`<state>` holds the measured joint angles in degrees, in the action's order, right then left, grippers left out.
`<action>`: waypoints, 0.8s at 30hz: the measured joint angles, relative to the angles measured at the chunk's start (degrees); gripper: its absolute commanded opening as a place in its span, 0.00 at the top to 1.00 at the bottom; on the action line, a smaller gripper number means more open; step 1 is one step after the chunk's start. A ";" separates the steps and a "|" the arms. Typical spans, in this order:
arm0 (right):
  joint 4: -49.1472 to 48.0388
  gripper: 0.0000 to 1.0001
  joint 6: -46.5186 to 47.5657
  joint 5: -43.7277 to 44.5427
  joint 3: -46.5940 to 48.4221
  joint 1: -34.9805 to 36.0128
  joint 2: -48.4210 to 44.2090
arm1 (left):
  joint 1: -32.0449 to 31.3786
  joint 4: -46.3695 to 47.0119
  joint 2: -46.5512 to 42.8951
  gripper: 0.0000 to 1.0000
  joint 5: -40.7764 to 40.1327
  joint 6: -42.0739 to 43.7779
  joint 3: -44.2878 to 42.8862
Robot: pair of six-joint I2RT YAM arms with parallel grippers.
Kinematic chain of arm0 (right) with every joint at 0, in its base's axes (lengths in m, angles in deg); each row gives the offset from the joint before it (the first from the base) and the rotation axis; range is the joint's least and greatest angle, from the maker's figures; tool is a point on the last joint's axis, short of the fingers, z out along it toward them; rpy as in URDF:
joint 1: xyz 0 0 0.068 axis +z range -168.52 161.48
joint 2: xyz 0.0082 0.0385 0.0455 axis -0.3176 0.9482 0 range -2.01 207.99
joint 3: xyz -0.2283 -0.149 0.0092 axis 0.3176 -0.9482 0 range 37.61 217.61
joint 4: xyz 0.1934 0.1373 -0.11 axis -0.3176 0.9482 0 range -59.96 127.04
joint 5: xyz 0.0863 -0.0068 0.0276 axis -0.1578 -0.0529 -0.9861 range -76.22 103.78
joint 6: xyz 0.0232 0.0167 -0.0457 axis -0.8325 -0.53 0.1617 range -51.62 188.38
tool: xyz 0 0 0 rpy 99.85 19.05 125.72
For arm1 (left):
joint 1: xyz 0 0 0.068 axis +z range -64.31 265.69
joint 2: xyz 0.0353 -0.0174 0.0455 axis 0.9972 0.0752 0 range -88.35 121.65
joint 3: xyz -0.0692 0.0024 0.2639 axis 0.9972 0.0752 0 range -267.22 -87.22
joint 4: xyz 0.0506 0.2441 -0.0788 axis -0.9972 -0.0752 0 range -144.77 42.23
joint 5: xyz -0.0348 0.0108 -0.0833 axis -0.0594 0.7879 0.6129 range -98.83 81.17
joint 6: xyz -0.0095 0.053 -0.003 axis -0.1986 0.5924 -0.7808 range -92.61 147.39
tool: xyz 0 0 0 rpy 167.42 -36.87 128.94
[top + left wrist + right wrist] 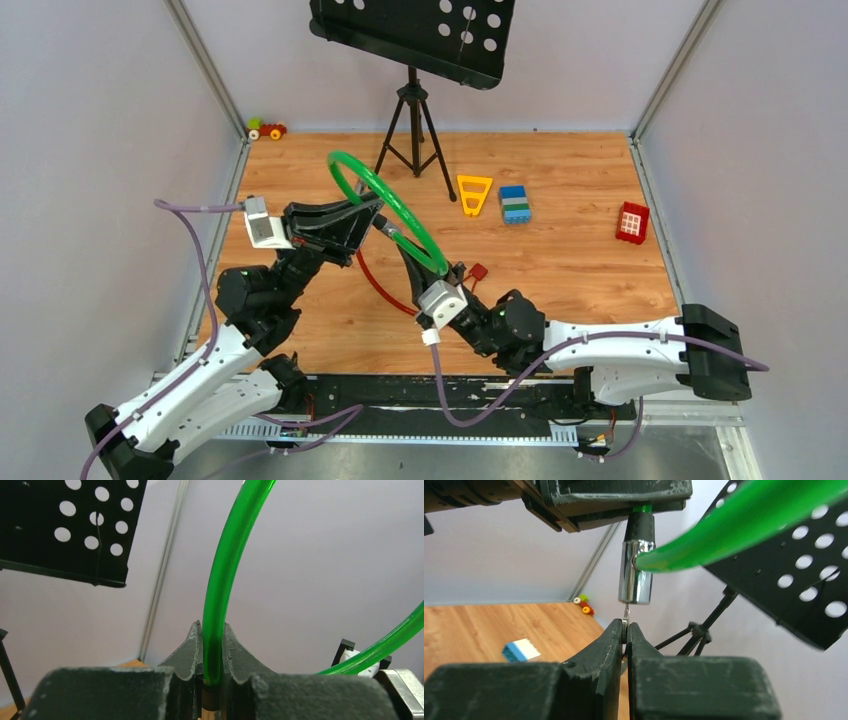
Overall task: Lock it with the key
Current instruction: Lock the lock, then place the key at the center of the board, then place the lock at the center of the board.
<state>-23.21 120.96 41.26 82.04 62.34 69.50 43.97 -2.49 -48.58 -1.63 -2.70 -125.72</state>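
Note:
A green cable arcs up over the wooden table. My left gripper is shut on the cable just above its dark end sleeve. Below that sleeve hangs the chrome lock barrel, with the cable's other end plugged into its side. The key, a thin silvery sliver, stands upright with its tip at the barrel's underside. My right gripper is shut on the key right beneath the barrel. From above, the left gripper and right gripper meet at mid-table.
A red cable and a small red padlock lie under the arms. A black music stand on its tripod stands at the back. A yellow triangle, a blue block, a red block and a toy car lie around.

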 measured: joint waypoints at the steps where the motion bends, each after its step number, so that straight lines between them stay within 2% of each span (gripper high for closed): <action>1: -0.66 1.00 -2.08 -0.02 -1.77 0.00 -1.05 | -0.20 -0.90 0.00 1.00 0.31 -0.02 0.11; 9: 0.09 1.00 -14.69 3.76 -13.11 -0.17 -2.19 | 0.13 0.52 -0.72 1.00 -1.75 0.72 0.42; 15: 1.42 1.00 -22.47 6.93 -16.94 -0.37 -1.73 | 0.13 0.98 -1.64 1.00 -2.82 1.31 0.42; 19: 10.64 1.00 -32.61 8.57 -16.79 -2.27 -5.88 | 0.13 -3.56 -2.43 1.00 -4.52 2.40 0.31; 24: 32.54 1.00 -53.99 5.92 -12.07 -14.84 -11.06 | 0.11 -14.27 -2.27 1.00 -9.35 3.26 -0.59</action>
<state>9.33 66.97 47.18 69.97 47.50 58.44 44.08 -16.76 -50.86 -10.98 0.56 -126.31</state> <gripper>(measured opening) 0.065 0.139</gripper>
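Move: Above the right hand's fingertips, about 5 cm up and 3 cm to its left (1 cm ahead), is the silver lock, with the key in these fingers still reaching into its underside. The green cable's loop is centred some 12 cm above the right hand, 2 cm ahead and 2 cm left. The red tag lies on the table about 8 cm ahead, 11 cm right and 37 cm below. From the left hand, gripping the cable at its sleeve, the lock is about 5 cm below and 2 cm right, level fore and aft. Drawing the key down out of the lock, the right hand sinks some 16 cm with its fingers still shut on it, then swings right and forward and tips about 40 degrees downward. The left hand keeps its pinch on the cable above the lock, dips a centimetre as the pull begins, springs back, and finally eases forward and down about 3 cm. ##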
